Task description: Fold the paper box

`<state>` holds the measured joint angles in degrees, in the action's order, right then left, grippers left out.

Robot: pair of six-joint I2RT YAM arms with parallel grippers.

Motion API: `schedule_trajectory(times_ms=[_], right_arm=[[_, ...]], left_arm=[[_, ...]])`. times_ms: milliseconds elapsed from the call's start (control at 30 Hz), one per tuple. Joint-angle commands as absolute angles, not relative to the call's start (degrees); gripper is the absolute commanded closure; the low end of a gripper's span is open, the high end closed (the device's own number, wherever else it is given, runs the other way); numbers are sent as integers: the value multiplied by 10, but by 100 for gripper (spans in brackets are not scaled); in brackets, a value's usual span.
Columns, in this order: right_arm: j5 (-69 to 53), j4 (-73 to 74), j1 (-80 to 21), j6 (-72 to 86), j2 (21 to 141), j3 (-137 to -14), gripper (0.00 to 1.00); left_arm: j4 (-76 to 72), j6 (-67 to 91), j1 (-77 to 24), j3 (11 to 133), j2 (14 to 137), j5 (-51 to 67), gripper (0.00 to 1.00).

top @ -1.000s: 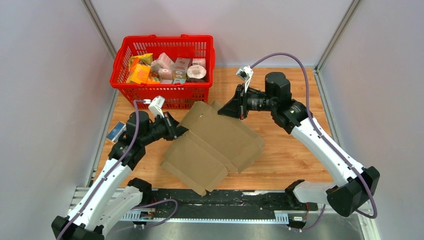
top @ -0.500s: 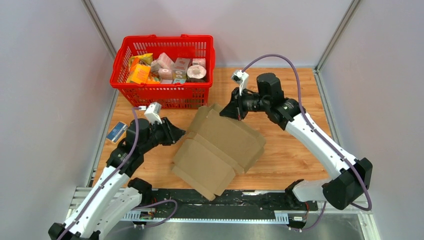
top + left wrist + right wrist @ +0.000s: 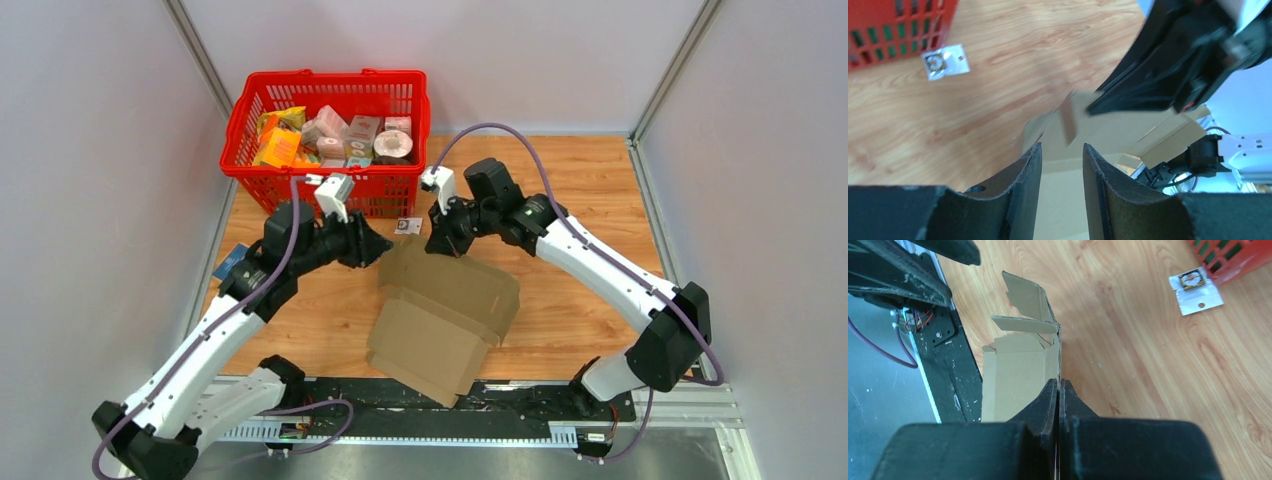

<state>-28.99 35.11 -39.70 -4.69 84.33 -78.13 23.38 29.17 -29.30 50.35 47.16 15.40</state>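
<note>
The paper box (image 3: 445, 315) is a plain brown cardboard sheet, partly folded, held up over mid-table by its raised far panel. My right gripper (image 3: 437, 245) is shut on the top edge of that raised panel. In the right wrist view the cardboard (image 3: 1018, 370) runs edge-on straight into the right gripper (image 3: 1058, 385). My left gripper (image 3: 385, 247) hovers at the box's far left corner, open. In the left wrist view the left gripper (image 3: 1062, 150) has a clear gap between its fingers (image 3: 1023, 175), with a cardboard flap (image 3: 1128, 127) just beyond the tips.
A red basket (image 3: 325, 195) full of groceries stands at the back left. A small white packet (image 3: 408, 226) lies on the wood between basket and box. A blue-and-tan packet (image 3: 228, 262) sits at the left edge, partly under the left arm. A black rail (image 3: 330, 395) runs along the near edge.
The left gripper has opened, let go of the box's left edge and risen slightly. The right gripper moved down with the far panel, and the box shifted right and folded up more.
</note>
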Motion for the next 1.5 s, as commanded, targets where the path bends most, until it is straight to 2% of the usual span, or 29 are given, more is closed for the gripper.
schedule_trajectory(times_ms=[0,233,400,733,833,867,967,1000,1067,1100,1167,1200,1367,1400,1467], right_arm=[[-272,361,-418,-71,852,-812,100],[-274,364,-423,-70,857,-821,100],[-281,358,-424,-72,852,-816,100],[-298,351,-423,-69,856,-816,100],[-303,348,-423,-67,856,-816,99],[-302,346,-422,-64,856,-816,98],[-259,341,-423,-24,853,-816,73],[-235,341,-423,-4,846,-815,53],[-80,359,-420,122,834,-818,35],[-31,382,-416,174,825,-823,23],[-29,445,-390,228,820,-844,16],[-49,455,-384,264,810,-845,7],[-80,414,-377,446,715,-781,0],[-77,393,-379,551,701,-765,0],[-56,381,-381,659,678,-725,0]], left_arm=[[221,208,-324,581,522,178,56],[274,152,-359,643,615,175,58],[269,141,-369,637,627,143,56],[297,113,-388,644,649,81,63],[301,108,-391,646,658,81,69],[302,105,-392,646,659,78,77],[300,105,-399,643,662,52,89],[296,106,-400,642,662,43,94],[279,112,-400,635,661,30,100],[272,113,-402,631,661,31,100],[254,119,-404,621,660,19,100],[247,120,-405,616,659,15,100],[210,134,-407,587,650,2,100],[207,134,-408,578,647,2,100],[199,134,-409,571,641,2,100]])
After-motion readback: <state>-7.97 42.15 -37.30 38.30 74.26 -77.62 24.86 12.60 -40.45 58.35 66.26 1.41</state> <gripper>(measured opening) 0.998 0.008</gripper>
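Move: Just ahead and below the left hand is the far edge of the paper box's raised panel, near its left corner: about 3 cm forward, 4 cm right and 3 cm lower. The right hand already pinches that edge, with this spot some 5 cm to its left, level with it. From the left hand, the white packet lies on the table roughly 13 cm ahead, 3 cm right and 23 cm down; the red basket is about 28 cm ahead, 15 cm left and 14 cm down. Taking over the paper box's edge, the left hand goes about 5 cm right, rising slightly, then sinks some 7 cm and edges forward while rolling about 20 degrees, and its half-open fingers shut on the edge near the corner. The right hand keeps its pinch almost motionless, then opens wide and backs away rightward, finally rising, turning about 45 degrees clockwise. ##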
